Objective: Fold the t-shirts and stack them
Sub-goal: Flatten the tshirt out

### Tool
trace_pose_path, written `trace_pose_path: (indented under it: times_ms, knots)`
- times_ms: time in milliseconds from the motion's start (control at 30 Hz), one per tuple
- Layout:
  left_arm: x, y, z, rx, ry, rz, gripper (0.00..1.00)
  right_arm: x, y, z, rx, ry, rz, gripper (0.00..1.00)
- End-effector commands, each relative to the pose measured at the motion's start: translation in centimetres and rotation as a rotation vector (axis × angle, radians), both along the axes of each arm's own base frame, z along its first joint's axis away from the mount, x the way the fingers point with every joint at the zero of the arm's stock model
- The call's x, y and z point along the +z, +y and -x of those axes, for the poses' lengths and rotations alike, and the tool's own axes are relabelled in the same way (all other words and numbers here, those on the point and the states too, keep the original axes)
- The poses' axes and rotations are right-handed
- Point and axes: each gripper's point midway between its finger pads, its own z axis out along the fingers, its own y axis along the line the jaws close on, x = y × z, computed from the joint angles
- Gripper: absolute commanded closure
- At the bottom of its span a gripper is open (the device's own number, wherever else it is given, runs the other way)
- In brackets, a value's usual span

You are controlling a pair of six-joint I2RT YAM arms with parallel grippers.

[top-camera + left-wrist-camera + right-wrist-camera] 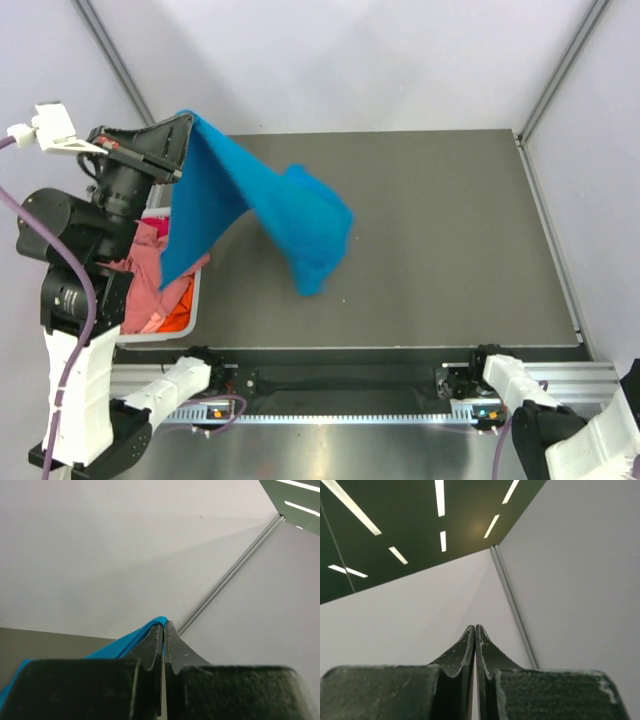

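Observation:
My left gripper (186, 122) is raised high at the far left and is shut on an edge of the turquoise-blue t-shirt (270, 205), which hangs from it in a long drape down toward the table. The same cloth shows at my fingertips in the left wrist view (125, 642). Salmon-pink (145, 260), red and orange (178, 312) t-shirts lie bunched in the white basket (196, 295) under the left arm. My right gripper (475, 627) is shut and empty, pointing up at the wall; the right arm is raised, with only its lower part in view at the near right edge (520, 395).
The grey table (450, 240) stretches to the right of the hanging shirt. White enclosure walls with metal posts (560, 70) stand behind and beside it. A metal rail (340, 405) runs along the near edge between the arm bases.

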Motion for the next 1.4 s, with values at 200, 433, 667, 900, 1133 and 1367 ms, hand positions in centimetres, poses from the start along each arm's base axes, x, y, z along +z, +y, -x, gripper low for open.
trace_pose_path:
  times_ms: [200,433,667,900,1133,1367]
  knots:
    - [-10.8,-1.1,-4.0,0.004,0.241,-0.062,1.00,-27.4,6.8,-20.8,0.622,0.789,-0.211,0.93]
    - [-14.6,0.9,-4.2,0.118,0.317,-0.149,1.00,-42.9,15.3,-23.9,0.863,1.023,-0.361,0.66]
    - [-15.2,1.6,-4.3,0.152,0.336,-0.182,1.00,-50.5,30.5,-24.4,1.025,1.177,-0.323,0.52]
    - [-14.9,1.8,-4.5,0.168,0.329,-0.212,1.00,-54.7,43.8,-24.6,1.145,1.282,-0.351,0.47]
    - [-14.8,1.5,-4.5,0.151,0.317,-0.224,1.00,-61.2,52.1,-23.3,1.153,1.399,-0.402,0.47]
    - [-14.6,1.9,-4.5,0.172,0.307,-0.240,1.00,-65.8,55.6,-21.1,1.068,1.510,-0.446,0.48]
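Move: My left hand still holds one corner of the blue t-shirt high up. The t-shirt's loose end hangs and swings some 45 cm below that hand, about 15 cm to its right and 6 cm farther out. The laundry basket sits roughly 26 cm to the left of my left hand, 3 cm ahead and 54 cm down. From my empty, raised right hand, the loose end is about 43 cm left, 22 cm ahead and 58 cm below. I drop my right hand about 65 cm towards the t-shirt's loose end, reaching forward first, then sweeping some 50 cm left low over the table, tipping the shut fingers to point down and opening them about halfway. Meanwhile my left hand keeps its pinch on the corner, sinks about 17 cm and slightly forward, nose tipping down, then holds there. ##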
